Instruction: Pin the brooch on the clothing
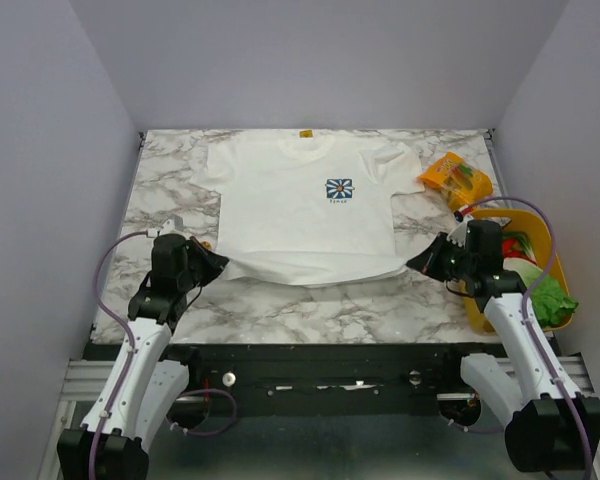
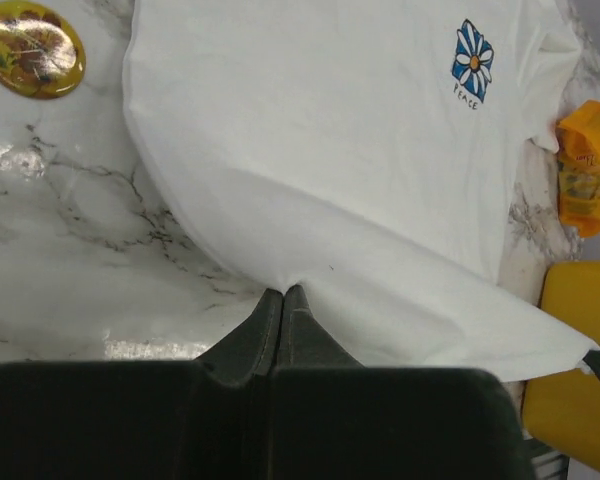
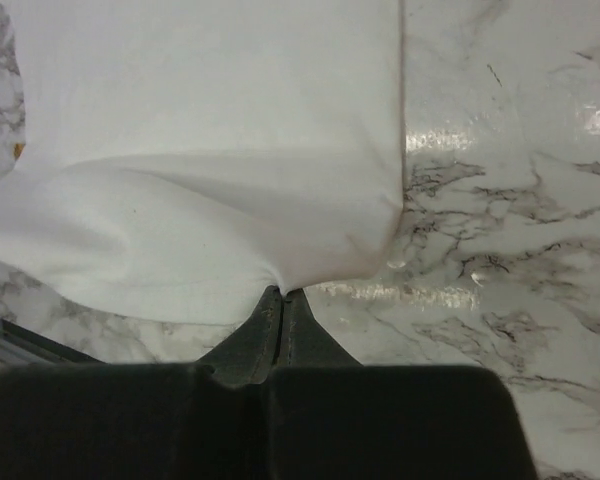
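The clothing, a white T-shirt point(image 1: 300, 210) with a blue flower emblem point(image 1: 339, 189), lies spread on the marble table, collar at the far side. My left gripper point(image 1: 220, 263) is shut on the near left hem corner, the cloth bunched at its tips point(image 2: 282, 290). My right gripper point(image 1: 412, 262) is shut on the near right hem corner point(image 3: 282, 292). The hem sags slightly between the two. The brooch point(image 2: 32, 48), a round gold-yellow piece, rests on the marble just left of the shirt, a little beyond the left gripper point(image 1: 205, 243).
An orange snack packet point(image 1: 458, 180) lies beside the right sleeve. A yellow bin point(image 1: 545, 228) holding green and red items stands at the right edge, close behind my right arm. Grey walls enclose the table on three sides.
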Action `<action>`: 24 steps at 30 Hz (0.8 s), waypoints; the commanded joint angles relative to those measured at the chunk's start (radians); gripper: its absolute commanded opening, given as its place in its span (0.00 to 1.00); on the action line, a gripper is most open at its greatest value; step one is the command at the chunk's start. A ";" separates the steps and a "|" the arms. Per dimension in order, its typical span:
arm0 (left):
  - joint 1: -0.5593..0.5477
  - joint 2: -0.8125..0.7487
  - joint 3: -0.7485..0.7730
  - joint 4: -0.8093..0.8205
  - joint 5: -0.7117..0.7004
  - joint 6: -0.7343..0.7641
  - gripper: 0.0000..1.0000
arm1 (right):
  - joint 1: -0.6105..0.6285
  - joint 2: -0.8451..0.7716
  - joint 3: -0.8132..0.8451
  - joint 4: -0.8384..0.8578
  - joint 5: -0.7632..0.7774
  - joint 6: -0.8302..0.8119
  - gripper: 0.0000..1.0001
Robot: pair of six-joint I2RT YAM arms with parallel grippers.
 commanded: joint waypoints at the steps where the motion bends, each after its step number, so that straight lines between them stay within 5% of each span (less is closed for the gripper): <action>1: -0.004 -0.069 0.014 -0.207 -0.049 -0.024 0.00 | -0.002 -0.076 -0.023 -0.145 0.016 0.032 0.00; 11: -0.013 -0.091 0.057 -0.355 -0.036 -0.085 0.00 | -0.002 -0.166 -0.055 -0.286 -0.021 0.076 0.00; 24: -0.037 -0.312 0.040 -0.581 -0.095 -0.170 0.00 | -0.002 -0.197 -0.035 -0.420 -0.065 0.069 0.01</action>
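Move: The shirt's hem corners are still pinched, one in each hand. The near table edge they are being drawn towards lies about 17 cm back of each hand, some 5 cm lower. From the left hand the brooch is roughly 7 cm ahead and 7 cm left, the chest print 23 cm ahead and 29 cm right. The print is 23 cm ahead and 18 cm left of the right hand; the orange bag is 25 cm ahead and 13 cm right. The shirt's hem is drawn back towards the robot and the near table edge, both closed grippers keeping their pinch on its corners. Each hand travels about 7.5 cm back while sinking a little, the right by some 2 cm. Both wrists tip their fingers about 12 degrees further down. ##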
